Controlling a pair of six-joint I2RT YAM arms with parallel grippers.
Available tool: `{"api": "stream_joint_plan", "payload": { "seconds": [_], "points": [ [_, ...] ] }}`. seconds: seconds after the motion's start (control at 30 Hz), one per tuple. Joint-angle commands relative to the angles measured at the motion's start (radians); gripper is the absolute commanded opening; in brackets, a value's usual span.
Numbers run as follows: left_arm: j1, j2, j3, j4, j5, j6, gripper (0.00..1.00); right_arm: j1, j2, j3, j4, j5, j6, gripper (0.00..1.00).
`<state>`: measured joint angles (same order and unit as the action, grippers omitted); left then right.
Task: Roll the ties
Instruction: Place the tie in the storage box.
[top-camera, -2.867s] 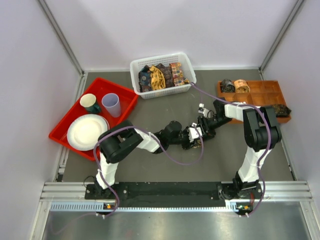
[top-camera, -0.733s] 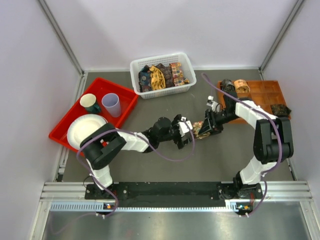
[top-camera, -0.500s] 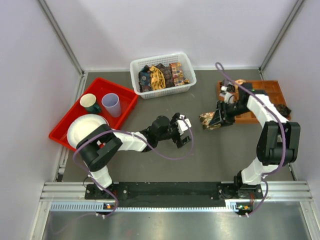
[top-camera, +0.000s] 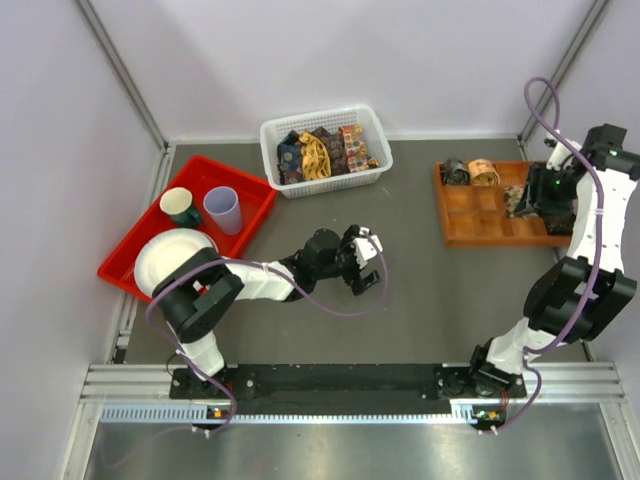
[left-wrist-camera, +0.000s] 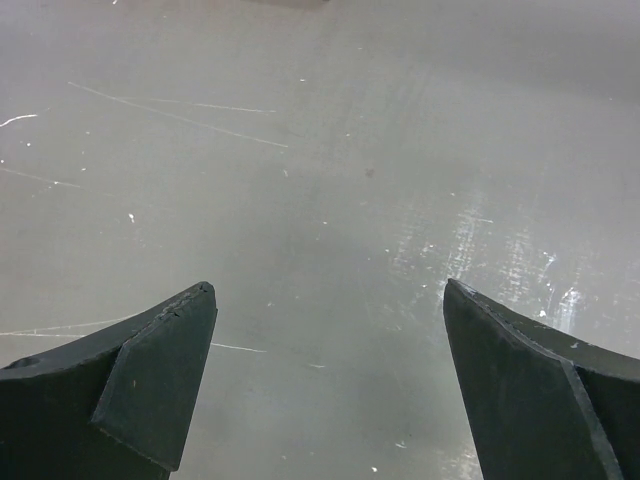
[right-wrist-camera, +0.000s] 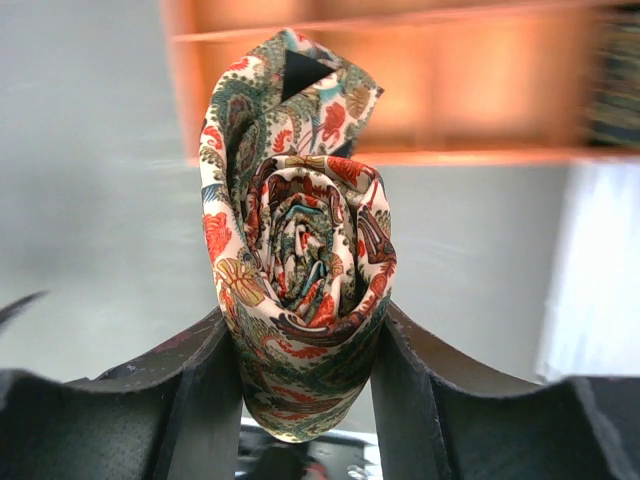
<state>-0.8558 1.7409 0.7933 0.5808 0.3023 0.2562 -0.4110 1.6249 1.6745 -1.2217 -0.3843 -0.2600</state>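
A rolled tie (right-wrist-camera: 300, 260), cream with orange-red and green motifs, sits as a tight coil between the fingers of my right gripper (right-wrist-camera: 305, 340), which is shut on it. From above, that gripper (top-camera: 527, 198) holds the coil (top-camera: 517, 200) over the right part of the orange compartment tray (top-camera: 470, 225). Two more rolled ties (top-camera: 455, 172) (top-camera: 483, 171) lie in the tray's back compartments. Several unrolled ties (top-camera: 322, 152) fill the white basket (top-camera: 300, 185). My left gripper (top-camera: 366, 262) (left-wrist-camera: 330, 300) stands open over bare table with nothing between its fingers.
A red tray (top-camera: 125, 268) at the left holds a white plate (top-camera: 175, 262), a green mug (top-camera: 180, 205) and a lilac cup (top-camera: 223, 208). Walls close in the back and both sides. My right arm's purple cable (top-camera: 590, 200) loops above the orange tray.
My right arm has swung right, carrying the rolled tie from the table's middle to above the orange tray. The left gripper has opened wide near the middle.
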Motion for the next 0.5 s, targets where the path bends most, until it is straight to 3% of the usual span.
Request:
{"api": "stream_joint_plan", "payload": {
  "seconds": [0.0, 0.2, 0.47],
  "points": [
    [0.009, -0.029, 0.026, 0.017, 0.018, -0.018, 0.99, -0.020, -0.039, 0.047, 0.005, 0.258, -0.062, 0.00],
    [0.009, -0.046, 0.000, 0.010, 0.002, -0.028, 0.99, 0.003, 0.050, 0.051, 0.102, 0.427, -0.064, 0.00],
    [0.009, -0.089, -0.051, 0.005, -0.026, -0.049, 0.99, 0.124, 0.144, 0.021, 0.237, 0.587, -0.087, 0.00]
  ]
}}
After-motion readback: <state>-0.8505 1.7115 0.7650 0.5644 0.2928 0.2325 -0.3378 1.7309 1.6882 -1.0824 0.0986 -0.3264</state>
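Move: The right hand holds the rolled tie above the near side of the storage box; the box's middle is about 17 cm ahead of the hand, 6 cm to its right and 19 cm below. The dark folded tie in the near right corner compartment lies some 12 cm ahead and 19 cm right; the tan roll is about 25 cm straight ahead, the black roll 8 cm left of that. From the left hand, the box's middle is about 27 cm ahead and 40 cm right. Still pinching the rolled tie, the right hand carries it about 7 cm to the right towards the dark folded tie's end of the storage box, drifting back slightly at first, then easing forward and sinking some 3 cm overall. As it goes, the wrist tilts by roughly 25 degrees so that the fingertips, still pointing mostly down and forward, swing from leaning left to leaning right, and the grip keeps its opening. ##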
